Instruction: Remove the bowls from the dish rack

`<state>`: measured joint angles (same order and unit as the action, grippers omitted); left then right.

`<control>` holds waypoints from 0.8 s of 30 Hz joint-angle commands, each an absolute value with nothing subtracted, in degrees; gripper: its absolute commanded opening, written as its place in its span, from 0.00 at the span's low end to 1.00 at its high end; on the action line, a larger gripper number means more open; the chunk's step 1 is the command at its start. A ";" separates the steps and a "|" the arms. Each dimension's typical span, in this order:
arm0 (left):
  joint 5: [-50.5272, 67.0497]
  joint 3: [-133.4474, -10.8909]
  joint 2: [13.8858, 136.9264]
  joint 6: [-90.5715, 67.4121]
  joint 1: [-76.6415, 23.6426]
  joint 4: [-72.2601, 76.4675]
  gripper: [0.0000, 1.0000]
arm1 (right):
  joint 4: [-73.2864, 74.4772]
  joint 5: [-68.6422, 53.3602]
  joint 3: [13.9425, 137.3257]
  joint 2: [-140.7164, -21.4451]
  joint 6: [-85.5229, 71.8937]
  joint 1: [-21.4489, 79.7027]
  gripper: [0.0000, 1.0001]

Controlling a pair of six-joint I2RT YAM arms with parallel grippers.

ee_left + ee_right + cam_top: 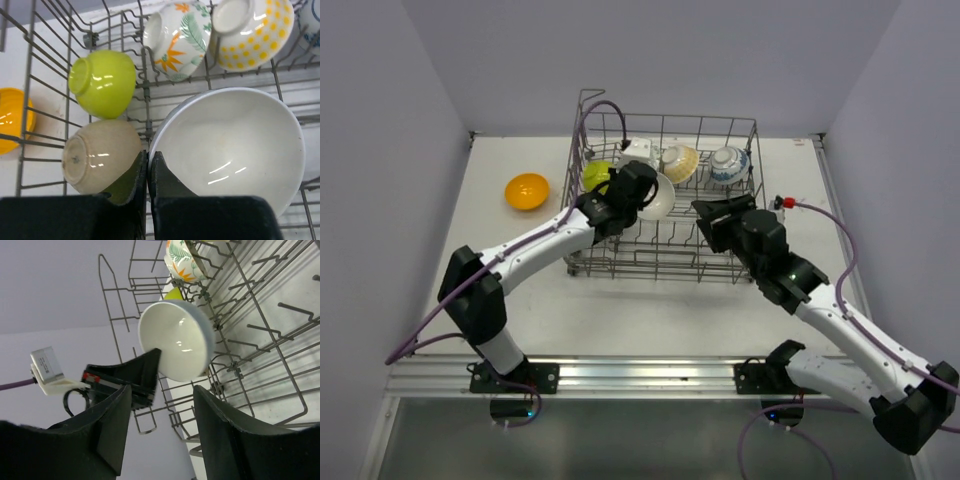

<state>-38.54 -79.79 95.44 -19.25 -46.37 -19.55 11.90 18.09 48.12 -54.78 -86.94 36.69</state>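
Observation:
My left gripper (149,160) is shut on the rim of a plain white bowl (230,140), one finger inside it and one outside, over the left part of the dish rack (665,270). In the top view this bowl (660,198) tilts beside the left gripper (642,192). Still in the rack are a lime bowl (105,82), a beige bowl (97,155), a floral bowl (175,40), a yellow-dotted bowl (252,25) and a blue-patterned bowl (728,165). My right gripper (162,388) is open and empty at the rack's right side (715,222), facing the white bowl (177,340).
An orange-yellow bowl (527,190) sits on the table left of the rack. The rack's upright tines (260,340) are below both grippers, and a raised wire loop (588,105) stands at its back left corner. Walls close in on three sides.

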 commanded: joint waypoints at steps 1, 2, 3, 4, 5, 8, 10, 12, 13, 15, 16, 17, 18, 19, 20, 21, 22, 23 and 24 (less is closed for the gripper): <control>-38.26 -86.66 91.07 -18.72 -41.49 -20.04 0.00 | 13.88 23.37 45.80 -49.85 -85.52 36.39 0.57; -36.41 -86.40 89.66 -18.72 -39.74 -18.21 0.00 | 14.32 24.25 45.27 -48.96 -85.26 36.39 0.57; -32.65 -85.35 88.08 -18.81 -38.77 -17.41 0.00 | 14.33 24.78 44.74 -48.17 -84.99 36.39 0.57; -31.04 -85.25 85.63 -19.50 -37.80 -17.14 0.00 | 14.41 25.05 43.95 -47.29 -84.03 36.39 0.57; -29.63 -85.51 84.65 -19.69 -35.97 -17.31 0.00 | 14.33 25.83 43.68 -46.07 -83.33 36.39 0.57; -25.59 -87.36 81.75 -20.39 -32.45 -19.94 0.00 | 15.82 26.19 42.98 -44.30 -81.57 36.39 0.57; -23.22 -88.50 79.38 -21.00 -29.55 -20.91 0.00 | 16.00 25.93 42.11 -43.86 -80.87 36.39 0.58; -21.11 -88.33 77.35 -21.62 -27.08 -21.27 0.00 | 15.74 24.79 41.31 -43.51 -80.34 36.39 0.58; -19.01 -88.07 75.17 -22.58 -25.68 -21.27 0.00 | 15.47 24.35 40.44 -43.51 -79.72 36.39 0.58; -17.50 -87.28 73.22 -23.29 -20.50 -21.09 0.00 | 14.94 23.12 39.64 -43.77 -78.93 36.39 0.58; -16.71 -86.93 71.99 -23.99 -16.91 -21.18 0.00 | 14.85 22.77 38.94 -43.94 -78.49 36.39 0.58; -16.26 -86.58 71.46 -24.34 -15.14 -21.44 0.00 | 14.42 22.33 38.59 -44.12 -78.23 36.30 0.58; -15.82 -85.27 71.02 -24.87 -13.20 -21.36 0.00 | 14.07 21.98 38.24 -44.56 -77.79 36.39 0.58; -13.99 -84.38 70.49 -26.00 -9.27 -21.10 0.00 | 13.80 21.10 37.62 -44.82 -77.09 36.39 0.58; -12.58 -82.55 70.49 -26.89 -7.14 -20.92 0.00 | 13.28 20.75 37.36 -45.09 -76.73 36.39 0.58; -8.22 -81.57 70.49 -27.68 -4.60 -20.48 0.00 | 13.10 20.22 36.83 -45.61 -76.03 36.30 0.58; -5.22 -80.43 70.75 -28.90 0.48 -19.70 0.00 | 12.83 19.43 36.65 -45.88 -75.76 36.39 0.59; -2.75 -79.11 71.10 -29.52 3.57 -18.90 0.00 | 12.57 19.16 36.48 -45.97 -75.50 36.39 0.59; -1.16 -79.10 72.58 -29.97 5.78 -19.16 0.00 | 12.57 18.90 36.04 -46.14 -75.15 36.39 0.59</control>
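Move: The left hand already holds the white bowl by its rim over the rack and takes it to the table around the orange bowl, which lies about 23 cm to the left, 5 cm farther out and 18 cm lower. On the way, some 12 cm lower, sit the beige bowl, 8 cm left and 1 cm nearer, and the green bowl, 7 cm left and 6 cm farther out. From the right hand the orange bowl is about 34 cm left, 14 cm ahead, 25 cm down. Still pinching the white bowl's rim, the left hand swings it some 27 cm left and 17 cm up, over the beige and green bowls and the rack's left side. It rolls left side down, tips up and turns counter-clockwise, roughly 20 degrees each. The empty right hand stays open, draws 3 cm back and right, then sinks about 6 cm over the rack's near right part. ##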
